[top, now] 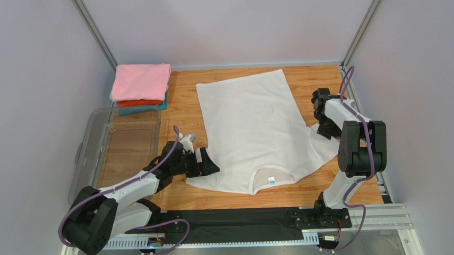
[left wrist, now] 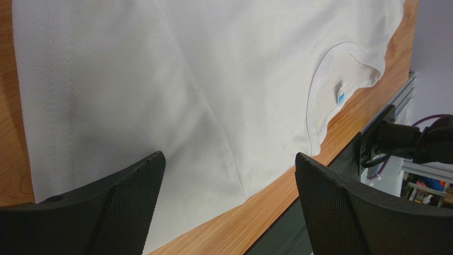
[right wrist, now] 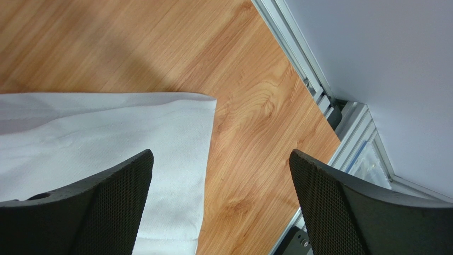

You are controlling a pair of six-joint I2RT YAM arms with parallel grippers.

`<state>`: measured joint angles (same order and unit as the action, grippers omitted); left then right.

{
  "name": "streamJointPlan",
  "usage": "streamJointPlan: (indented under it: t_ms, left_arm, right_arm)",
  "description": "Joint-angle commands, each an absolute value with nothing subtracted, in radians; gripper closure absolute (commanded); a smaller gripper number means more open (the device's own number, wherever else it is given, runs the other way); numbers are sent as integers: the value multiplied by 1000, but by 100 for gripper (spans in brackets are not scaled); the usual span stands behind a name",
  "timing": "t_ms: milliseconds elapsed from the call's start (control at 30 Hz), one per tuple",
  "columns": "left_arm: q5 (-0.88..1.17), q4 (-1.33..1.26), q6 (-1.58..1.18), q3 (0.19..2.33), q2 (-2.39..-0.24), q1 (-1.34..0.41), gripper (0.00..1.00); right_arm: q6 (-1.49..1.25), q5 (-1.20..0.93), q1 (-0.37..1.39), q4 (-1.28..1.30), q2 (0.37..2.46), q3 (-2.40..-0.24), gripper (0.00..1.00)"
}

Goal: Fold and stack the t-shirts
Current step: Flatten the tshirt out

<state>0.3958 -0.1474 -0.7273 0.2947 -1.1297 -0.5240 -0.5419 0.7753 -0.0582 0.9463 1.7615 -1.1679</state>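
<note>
A plain white t-shirt lies spread flat on the wooden table, its collar and light-blue neck label toward the near edge. Folded t-shirts are stacked at the back left: pink on top, then orange-red, then teal. My left gripper is open at the shirt's near-left sleeve. In the left wrist view the gripper hovers over the white cloth. My right gripper is open by the right sleeve. Its wrist view shows the gripper straddling the sleeve's edge, holding nothing.
A clear plastic bin stands along the left side, beside the left arm. An aluminium rail runs along the table's right edge, close to the right gripper. A black strip and the arm bases line the near edge.
</note>
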Motion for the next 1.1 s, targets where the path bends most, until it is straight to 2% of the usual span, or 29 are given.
streamJointPlan:
  t_ms: [0,133,167,233,400,533,633,733,933,1067]
  left_arm:
    - [405,-66,-701,259,-1115,-526,1]
    - [429,-63,-710,258,-1082,-526,1]
    - [434,-61,-713,256,-1062,-526,1]
    - [439,-45,-726,256,-1033,-526,2]
    - [393,78,-733,302,-913,-538,2]
    - [382,109,-733,348,-861,-551,1]
    - [352,120,-704,419,-893,-551,0]
    - [318,89,-654,515,-1004,-551,0]
    - [276,98,-577,832,-1442,-545,0]
    - [279,152,-554,1007,-1653,-538,3]
  right_arm:
    - [-575,727,-28,968,1637,-1180,0]
    - [-554,493,-5,896,1392,-1082,0]
    - [-545,353,-5,837,1343,-1010,0]
    - [-534,226,58,783,1263,-939,0]
    - [-577,173,233,749,1102,-807,0]
    - [-658,138,388,687,1069,-720,0]
    - [-706,121,417,635,1084,-663,0]
    - [-718,100,416,578,1112,-632,0]
    - [-716,179,408,575,1147,-601,0]
    - [-716,176,351,546,1183,-580,0]
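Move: Under the wide-open left fingers lies the t-shirt's left sleeve, about 3 cm back, 2 cm left and 3 cm below; the shirt's far left corner is some 27 cm ahead and 3 cm left, its middle about 10 cm ahead and 14 cm right. From the open right hand, the right shoulder beside the collar is roughly 19 cm left, 9 cm back and 5 cm lower, the collar about 27 cm left and 12 cm back, the right sleeve's end 4 cm left and 3 cm back. Swinging off the sleeve in a low arc, the open right hand travels about 21 cm left and 7 cm back, rising and then sinking over the right shoulder as its fingers roll from pointing right to straight down. The left hand, open throughout, first drags the cloth about 2 cm back, then lifts and sweeps quickly forward and slightly right over the shirt towards its far edge, dipping again at the end. ##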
